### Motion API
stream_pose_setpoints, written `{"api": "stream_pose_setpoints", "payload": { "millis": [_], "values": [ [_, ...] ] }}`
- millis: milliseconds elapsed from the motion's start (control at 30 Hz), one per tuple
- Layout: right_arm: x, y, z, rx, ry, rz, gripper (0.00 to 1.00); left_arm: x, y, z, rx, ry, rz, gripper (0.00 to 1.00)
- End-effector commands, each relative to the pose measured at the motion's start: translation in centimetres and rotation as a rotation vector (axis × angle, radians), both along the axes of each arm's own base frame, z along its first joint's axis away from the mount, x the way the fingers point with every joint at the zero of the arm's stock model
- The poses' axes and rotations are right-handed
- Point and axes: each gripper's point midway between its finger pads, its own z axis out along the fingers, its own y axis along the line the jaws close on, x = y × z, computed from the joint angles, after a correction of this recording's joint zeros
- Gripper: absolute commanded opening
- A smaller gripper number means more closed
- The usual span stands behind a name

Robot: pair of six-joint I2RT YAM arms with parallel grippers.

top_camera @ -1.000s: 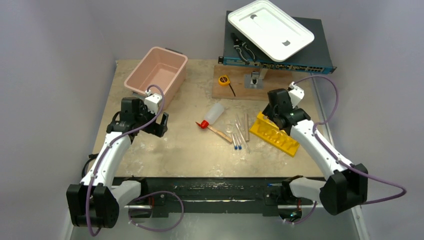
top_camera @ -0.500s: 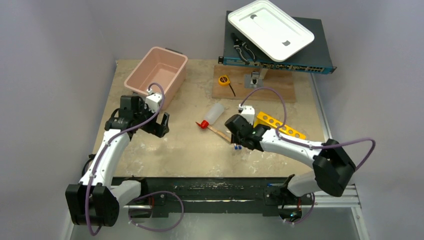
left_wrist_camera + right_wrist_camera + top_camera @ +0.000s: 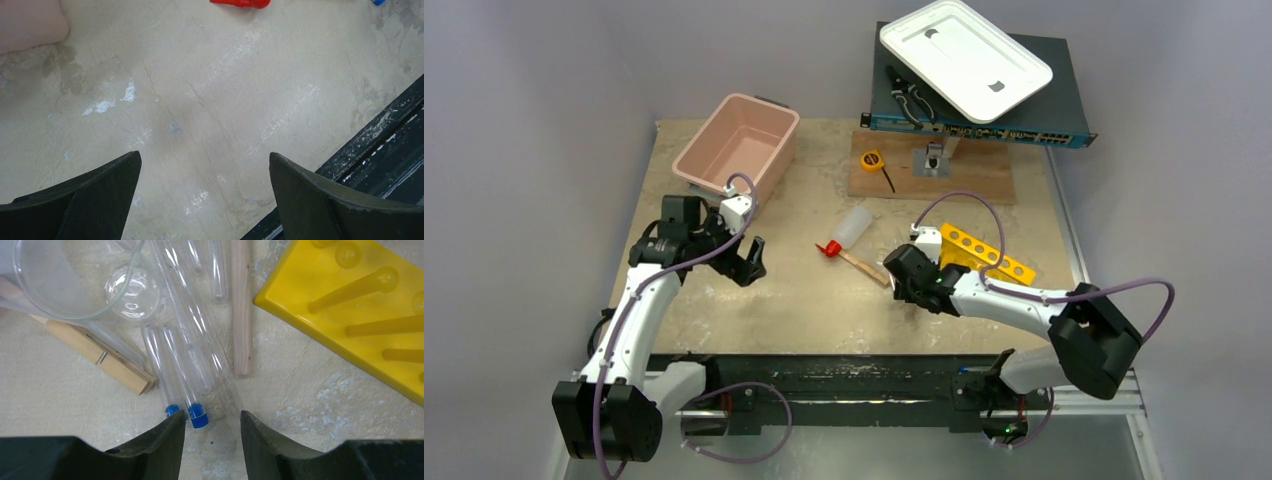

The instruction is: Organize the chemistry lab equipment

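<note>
Several thin clear tubes (image 3: 192, 335) lie on the table, and two show blue tips (image 3: 198, 416). My right gripper (image 3: 212, 421) hangs low over those tips, jaws partly apart, gripping nothing; one blue tip sits just inside its left finger (image 3: 170, 440). In the top view the right gripper (image 3: 904, 287) hides the tubes. A wooden stick (image 3: 242, 305) and a wooden clothespin (image 3: 95, 350) lie beside them. The yellow rack (image 3: 989, 255) lies just to the right. The squeeze bottle (image 3: 854, 225) with its red nozzle (image 3: 829, 248) lies at mid-table. My left gripper (image 3: 749, 262) hovers wide open over bare table.
A pink bin (image 3: 739, 140) stands at the back left. A clear glass vessel (image 3: 50, 280) lies among the tubes. Behind are a yellow tape measure (image 3: 871, 160), a wooden board (image 3: 984, 175), pliers (image 3: 911, 100) and a white tray (image 3: 964, 55) on a dark box.
The right arm swung from beside the yellow rack leftward and down over the tubes' blue tips. The rack now shows its row of holes. The left gripper edged slightly toward the table's middle.
</note>
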Motion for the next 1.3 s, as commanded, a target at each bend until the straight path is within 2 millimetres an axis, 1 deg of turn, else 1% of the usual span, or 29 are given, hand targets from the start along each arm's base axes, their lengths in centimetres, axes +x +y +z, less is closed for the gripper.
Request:
{"api": "stream_pose_setpoints", "payload": {
  "millis": [0,233,333,467,733,833,933,1000,1100,1267],
  "values": [
    [0.8,-0.6,-0.2,0.012,-0.024,-0.047,0.42,0.2,-0.6,1.9,-0.022,-0.044,-0.059,1.00],
    [1.9,-1.8,-0.6,0.007,-0.007,-0.102,0.40,0.1,-0.7,2.6,-0.021,-0.052,-0.072,1.00],
    [2.1,-2.1,-0.9,0.013,0.008,-0.114,0.39,0.0,-0.7,2.6,-0.021,-0.049,-0.075,1.00],
    [2.0,-2.1,-1.5,-0.001,0.036,-0.116,0.35,0.0,-0.7,2.5,-0.020,-0.050,-0.078,1.00],
    [1.9,-2.2,-2.3,-0.008,0.053,-0.129,0.22,0.0,-0.9,3.1,-0.028,-0.056,-0.081,1.00],
    [1.8,-2.0,-2.0,0.003,0.047,-0.121,0.16,-0.1,-0.9,3.2,-0.030,-0.057,-0.083,1.00],
    [2.1,-1.6,-1.0,0.024,0.022,-0.085,0.13,-0.2,-1.0,3.4,-0.035,-0.059,-0.085,1.00],
    [2.3,-0.8,0.1,0.052,-0.003,-0.027,0.11,-0.2,-1.0,3.6,-0.040,-0.064,-0.086,1.00],
    [2.8,0.2,2.4,0.087,-0.049,0.053,0.05,-0.4,-1.3,3.9,-0.055,-0.066,-0.087,1.00],
    [2.9,1.4,6.4,0.153,-0.138,0.160,0.02,-0.6,-2.0,4.8,-0.111,-0.062,-0.083,1.00]
  ]
}}
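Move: The long uncapped glass tube's middle lies about 6 cm ahead of the right hand, 1 cm to its right and 3 cm below; its near end is farther right. On the same table, the wooden stick lies some 8 cm ahead and 3 cm right, the two blue-capped tubes 4 cm ahead and 1 cm left, and the yellow rack 7 cm ahead and 14 cm right. From the left hand, the long tube is about 27 cm right, 2 cm ahead and 14 cm below. The right fingers pinch the long glass tube near its near end, reaching it by going right about 3 cm past the blue caps while sinking some 2.5 cm and easing slightly forward. They close from just under half open, then lift the tube about 4.5 cm while swinging back left 2 cm and turning some 10 degrees counter-clockwise. ##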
